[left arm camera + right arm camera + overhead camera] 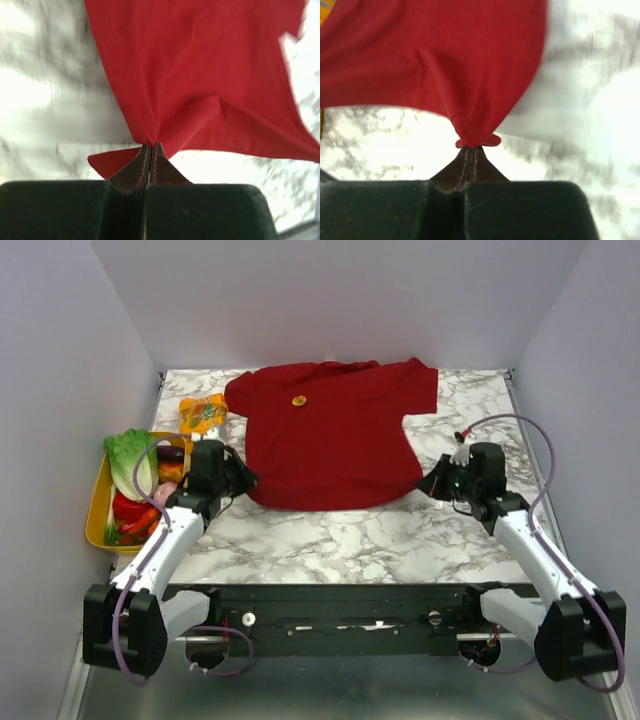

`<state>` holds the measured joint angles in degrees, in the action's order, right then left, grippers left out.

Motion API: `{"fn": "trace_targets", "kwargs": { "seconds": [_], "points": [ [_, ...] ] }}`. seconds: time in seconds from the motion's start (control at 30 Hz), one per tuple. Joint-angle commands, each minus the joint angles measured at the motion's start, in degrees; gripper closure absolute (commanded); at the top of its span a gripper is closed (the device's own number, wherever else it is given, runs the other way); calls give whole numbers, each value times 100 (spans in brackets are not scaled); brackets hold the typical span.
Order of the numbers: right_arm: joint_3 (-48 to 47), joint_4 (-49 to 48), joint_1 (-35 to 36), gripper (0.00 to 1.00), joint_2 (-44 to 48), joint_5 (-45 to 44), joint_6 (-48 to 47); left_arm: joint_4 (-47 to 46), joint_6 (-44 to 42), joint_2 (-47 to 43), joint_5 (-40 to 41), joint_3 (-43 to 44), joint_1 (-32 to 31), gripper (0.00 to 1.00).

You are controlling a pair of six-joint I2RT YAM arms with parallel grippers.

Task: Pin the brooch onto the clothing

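Note:
The dark red T-shirt (330,435) is spread out with its near part held up off the marble table, collar at the far edge. The small gold brooch (299,400) sits on its chest near the collar. My left gripper (245,480) is shut on the shirt's near left hem corner; the left wrist view shows the red cloth (200,75) pinched between the closed fingertips (159,156). My right gripper (428,483) is shut on the near right hem corner; the right wrist view shows the cloth (445,60) bunched at the closed fingertips (479,159).
A yellow tray (98,508) with lettuce and other toy vegetables stands at the left edge. An orange snack packet (202,412) lies beside the shirt's left sleeve. White walls enclose the table on three sides.

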<state>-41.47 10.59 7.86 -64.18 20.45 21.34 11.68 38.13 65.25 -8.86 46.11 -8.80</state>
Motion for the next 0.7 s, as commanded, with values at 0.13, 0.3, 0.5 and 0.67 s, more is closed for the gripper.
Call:
{"fn": "trace_targets", "kwargs": {
  "seconds": [0.13,0.3,0.5,0.67],
  "points": [
    [886,1383,-12,100,1513,-261,1056,491,810,-1207,225,-1578,-702,100],
    [895,2287,-12,99,1751,-111,1223,1230,784,-1524,403,-1543,-711,100],
    [685,3149,-4,100,1927,-365,1180,1547,880,-1788,332,-1631,-729,100],
    [465,3643,-12,100,2155,-516,1127,1854,907,-1929,324,-1395,-807,100]
  ]
}}
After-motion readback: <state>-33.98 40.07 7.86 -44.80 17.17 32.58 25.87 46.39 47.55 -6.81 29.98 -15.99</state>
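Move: Back towards its base by about 11 cm, and some 12 cm down, lies the bare marble to which the left hand, already pinching one hem corner, takes the shirt. The brooch is some 23 cm ahead and 12 cm right of that hand; the orange bag 18 cm ahead, 17 cm left. For the right hand, holding the other corner, the marble spot is about 12 cm back, 2 cm right and 9 cm down, the brooch 25 cm ahead, 34 cm left. Whipping the shirt down and back towards the bases, both hands keep their shut grip on the hem corners. The left sinks about 8 cm while coming back, then eases on back almost level, about 11 cm in all; the right draws back some 12 cm, sinking 4. Both wrists tip further down, the left 15 degrees, the right about 20 while turning slightly clockwise. ##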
